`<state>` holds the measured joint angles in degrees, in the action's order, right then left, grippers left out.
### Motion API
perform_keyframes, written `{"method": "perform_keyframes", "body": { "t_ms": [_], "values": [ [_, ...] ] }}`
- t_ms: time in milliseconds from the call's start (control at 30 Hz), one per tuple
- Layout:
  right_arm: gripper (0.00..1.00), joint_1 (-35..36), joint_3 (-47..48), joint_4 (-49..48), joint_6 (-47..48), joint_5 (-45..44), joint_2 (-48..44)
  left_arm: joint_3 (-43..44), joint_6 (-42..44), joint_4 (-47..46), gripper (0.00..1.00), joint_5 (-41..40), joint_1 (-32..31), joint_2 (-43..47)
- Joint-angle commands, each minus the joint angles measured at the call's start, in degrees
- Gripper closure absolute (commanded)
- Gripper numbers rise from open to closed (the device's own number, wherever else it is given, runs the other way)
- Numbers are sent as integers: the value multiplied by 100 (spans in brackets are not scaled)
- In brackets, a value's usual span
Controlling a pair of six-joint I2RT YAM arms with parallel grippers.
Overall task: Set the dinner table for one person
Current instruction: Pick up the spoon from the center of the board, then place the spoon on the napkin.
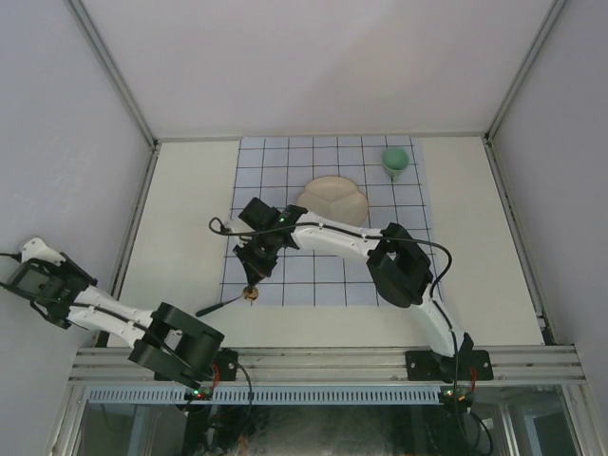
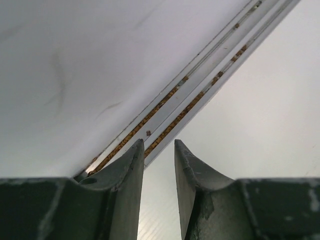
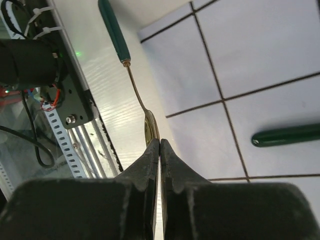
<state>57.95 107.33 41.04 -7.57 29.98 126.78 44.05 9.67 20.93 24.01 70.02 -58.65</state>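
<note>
The dinner table (image 1: pixel 190 218) is a cream-white surface with a pale-blue grid cloth (image 1: pixel 399 285) on it. My right gripper (image 1: pixel 253 277) reaches over the cloth's front left corner. In the right wrist view it (image 3: pixel 159 141) is shut on the gold bowl of a spoon (image 3: pixel 114 32), whose green handle points away over the table (image 3: pixel 112 107). From above, the spoon (image 1: pixel 220 304) slants toward the front edge. A cream plate (image 1: pixel 332 199) and a green cup (image 1: pixel 396 161) stand on the cloth. My left gripper (image 2: pixel 159 144) is open and holds nothing, drawn back at the far left (image 1: pixel 28 280).
A second green handle (image 3: pixel 287 135) lies on the cloth just right of my right fingers. The metal frame rail (image 1: pixel 323 361) runs along the front edge. White walls close in the left, back and right sides.
</note>
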Motion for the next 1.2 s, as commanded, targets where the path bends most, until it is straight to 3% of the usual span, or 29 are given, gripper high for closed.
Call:
{"method": "perform_keyframes", "body": {
  "t_ms": [0, 167, 700, 1167],
  "values": [
    [100, -164, -97, -166, 173, -108, -391, 113, -35, -247, 65, -398, -440, 169],
    [100, -342, -85, 251, 358, -70, -411, 112, -80, -294, 65, -748, -1003, 163],
    [100, -1299, -1943, 27, 962, -748, -2223, 165, -98, -572, 65, -1639, -2457, -349],
    [100, -2227, -3164, 337, 1592, -999, -3411, 634, -310, -575, 65, -1707, -2730, -767]
  ]
}}
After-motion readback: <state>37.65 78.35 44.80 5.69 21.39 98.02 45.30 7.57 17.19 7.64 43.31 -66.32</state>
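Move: The spoon's bowl is already pinched at the right fingertips; its handle trails off so that its middle lies roughly 8 cm to that hand's left, 5 cm back and 3 cm lower. The plate is some 18 cm right and 19 cm ahead, the fork about 3 cm right and 8 cm ahead, both about 6 cm below. From the empty left hand, the spoon's middle lies about 35 cm right, 2 cm back and 11 cm down. The spoon starts bowl-first in the shut right fingers, which go mainly right by about 20 cm and some 7 cm forward, across in front of the fork towards the plate's near side. They first dip slightly, then rise about 5 cm and end clear of the spoon, without opening. The left hand, touching nothing, swings about 9 cm forward and a little right. ##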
